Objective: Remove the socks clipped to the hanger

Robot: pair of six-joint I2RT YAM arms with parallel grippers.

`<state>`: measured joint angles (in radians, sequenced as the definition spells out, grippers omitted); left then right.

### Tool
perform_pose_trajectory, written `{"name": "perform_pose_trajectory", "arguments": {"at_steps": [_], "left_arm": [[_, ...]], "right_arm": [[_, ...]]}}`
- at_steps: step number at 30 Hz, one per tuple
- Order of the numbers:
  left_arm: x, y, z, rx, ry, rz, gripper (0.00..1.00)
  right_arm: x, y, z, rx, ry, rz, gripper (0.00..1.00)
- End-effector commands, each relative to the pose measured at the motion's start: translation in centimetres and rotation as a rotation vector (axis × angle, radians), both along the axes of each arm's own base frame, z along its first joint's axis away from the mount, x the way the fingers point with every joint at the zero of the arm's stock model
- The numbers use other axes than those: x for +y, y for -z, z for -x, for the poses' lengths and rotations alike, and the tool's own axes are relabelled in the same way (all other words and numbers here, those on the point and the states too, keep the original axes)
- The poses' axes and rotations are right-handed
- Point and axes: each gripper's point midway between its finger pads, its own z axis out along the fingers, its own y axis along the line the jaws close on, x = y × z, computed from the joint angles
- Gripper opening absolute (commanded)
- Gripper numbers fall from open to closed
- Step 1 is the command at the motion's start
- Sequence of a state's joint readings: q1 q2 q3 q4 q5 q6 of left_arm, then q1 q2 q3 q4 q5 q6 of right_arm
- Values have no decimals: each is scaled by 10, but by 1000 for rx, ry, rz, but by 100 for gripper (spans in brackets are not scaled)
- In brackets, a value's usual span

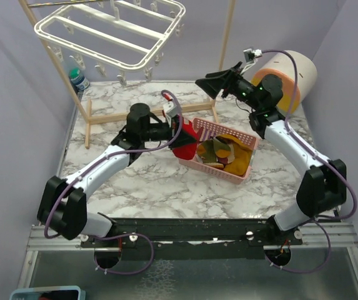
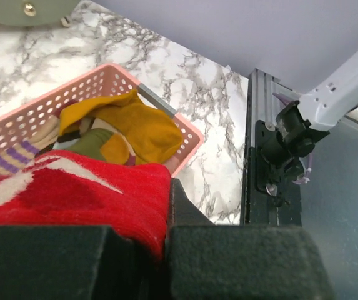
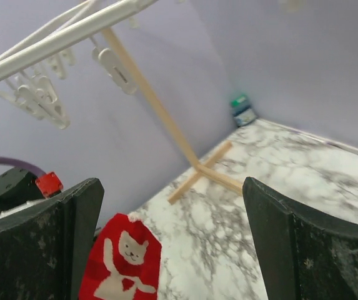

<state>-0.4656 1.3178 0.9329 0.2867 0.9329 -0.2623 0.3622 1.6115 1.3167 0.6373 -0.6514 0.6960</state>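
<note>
The white hanger (image 1: pixel 113 31) hangs at the back left, and no socks show on its clips (image 3: pixel 35 97). My left gripper (image 1: pixel 179 130) is shut on a red sock (image 1: pixel 185 142) at the left end of the pink basket (image 1: pixel 227 128). In the left wrist view the red sock (image 2: pixel 72 194) is pinched between the pads (image 2: pixel 228 262), above the basket rim (image 2: pixel 72 87). Mustard (image 2: pixel 141 128), olive and striped socks lie inside. My right gripper (image 1: pixel 205 84) hovers open and empty behind the basket. From the right wrist, the red sock's cat picture (image 3: pixel 122 262) shows below the wide-apart fingers (image 3: pixel 285 237).
A wooden pole frame (image 1: pixel 88 119) holds the hanger, with its foot on the marble table (image 1: pixel 147 181). A green-capped bottle (image 1: pixel 79 78) stands at the back left. A beige and orange cylinder (image 1: pixel 291 72) lies at the back right. The purple walls stand close on three sides.
</note>
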Motion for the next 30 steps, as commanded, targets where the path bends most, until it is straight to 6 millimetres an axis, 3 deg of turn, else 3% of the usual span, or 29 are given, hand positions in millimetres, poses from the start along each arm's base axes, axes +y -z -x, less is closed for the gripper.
{"name": "perform_pose_trajectory", "arguments": {"at_steps": [1,6,11,12,18,22,26,30], "left_arm": [[-36,13,-34,-68,-69,-84,0],[-64,31,-72,-121,-166,-209,0],[-81,51,-106,-161,-268,-344,0],[-82,63,-109,-154,-285,-407,0],[-104,115,-97,-249,-276,-707,0],[-106,151,-87,-283,-267,-879,0],[-101,176,-75,-278,-249,-971,0],[-84,194,-72,-255,-285,-1039,0]], "right_arm": [[-69,8,-15,22,327,105,100],[-131,9,-3,39,512,199,100],[-157,24,10,77,573,243,100],[-160,27,11,85,580,249,100],[-167,37,13,106,606,277,100],[-173,35,13,111,640,288,100],[-183,39,10,135,693,305,100],[-202,49,7,192,796,330,100]]}}
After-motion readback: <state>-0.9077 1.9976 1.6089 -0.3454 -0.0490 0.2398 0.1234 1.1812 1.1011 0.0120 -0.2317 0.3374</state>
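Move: The red sock is already pinched in the left hand; the pink basket's middle lies about 15 cm to that hand's right, 9 cm ahead and some 23 cm below. In the basket the mustard sock lies roughly 22 cm right and 8 ahead, the foot of the stand's right post about 14 right and 28 ahead at table height. From the right hand the basket is some 5 cm back, 3 right and 36 below. Left hand lowers its red sock about 15 cm, rightward and forward over the basket; right hand retreats rightward. ##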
